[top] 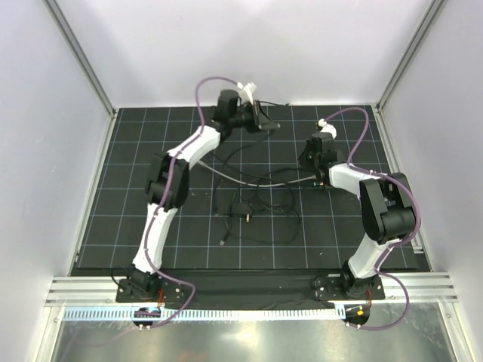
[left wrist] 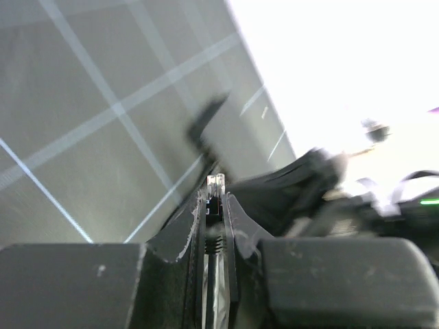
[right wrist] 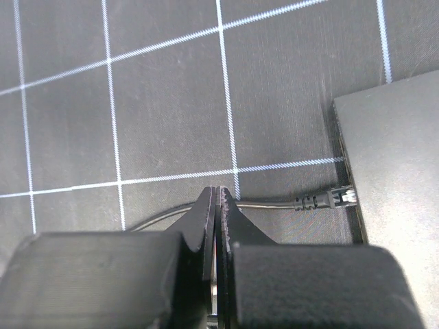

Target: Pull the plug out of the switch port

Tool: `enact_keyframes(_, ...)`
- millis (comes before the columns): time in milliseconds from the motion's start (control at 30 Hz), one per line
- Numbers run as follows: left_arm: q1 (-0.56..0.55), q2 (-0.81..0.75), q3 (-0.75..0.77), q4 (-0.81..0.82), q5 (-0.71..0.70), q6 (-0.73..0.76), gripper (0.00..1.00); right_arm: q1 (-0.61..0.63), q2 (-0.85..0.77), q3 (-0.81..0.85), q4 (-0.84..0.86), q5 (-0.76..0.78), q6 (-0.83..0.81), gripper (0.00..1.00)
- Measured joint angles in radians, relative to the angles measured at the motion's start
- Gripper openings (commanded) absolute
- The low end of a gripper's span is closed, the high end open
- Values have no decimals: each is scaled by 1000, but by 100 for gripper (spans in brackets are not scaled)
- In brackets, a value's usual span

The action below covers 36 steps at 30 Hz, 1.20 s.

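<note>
In the left wrist view my left gripper (left wrist: 216,199) is shut on a plug (left wrist: 215,184) with a clear tip and a ribbed black boot. The tip pokes out past the fingertips, free in the air above the mat. From above, this gripper (top: 266,121) hangs near the mat's far edge. My right gripper (right wrist: 217,192) is shut with nothing between its fingers, just over a thin black cable (right wrist: 274,203). That cable ends in a second plug (right wrist: 339,198) seated in a switch port on the edge of the flat black box (right wrist: 394,164) to the right. From above, the right gripper (top: 313,160) sits right of centre.
Loose thin black cables (top: 256,200) tangle in the middle of the gridded mat, around a small black block (top: 238,210). A loose cable end (top: 224,243) lies nearer the arms. White walls and metal posts close in the mat on three sides.
</note>
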Motion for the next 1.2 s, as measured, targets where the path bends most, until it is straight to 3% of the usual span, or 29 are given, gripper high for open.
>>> enact_keyframes(233, 62, -248, -40, 171, -114, 45, 0, -6, -22, -72, 104, -2, -11, 3)
enact_keyframes(433, 122, -235, 269, 119, -146, 110, 0, -22, -67, -119, 151, -16, -19, 3)
enact_keyframes(567, 166, -277, 291, 110, -153, 131, 0, -29, -85, -129, 193, -37, -19, 3)
enact_keyframes(767, 198, -404, 189, -68, -264, 235, 0, -29, -85, -130, 215, -52, -18, 3)
enact_keyframes(933, 201, -627, 15, -370, -576, 292, 0, -34, -85, -130, 212, -53, -15, 3)
enact_keyframes(1100, 374, -811, -225, -487, -642, 163, 0, -35, -85, -130, 213, -67, 1, 3)
enact_keyframes(1200, 496, -812, -351, -494, -619, 107, 0, -35, -85, -130, 216, -73, 10, 3)
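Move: The left fingers already hold the pulled plug; the empty left part of the mat lies about 38 cm left and 15 cm below. The loose left end of the white cable is some 26 cm left and 4 cm back, the black adapter 11 cm left and 22 cm back, the switch roughly 20 cm right and 8 cm back. From the right hand, that empty mat is about 46 cm left and 4 cm ahead, and the switch 9 cm right and 2 cm back. Keep the plug pinched in the left gripper and lift it steeply, about 30 cm, away from the switch, drifting left as you rise. Then sweep left, some 38 cm in all, over the empty left side of the mat while sinking about 14 cm from the top, turning the hand counter-clockwise roughly 60 degrees. Let the closed right gripper rise a little, touching nothing. ##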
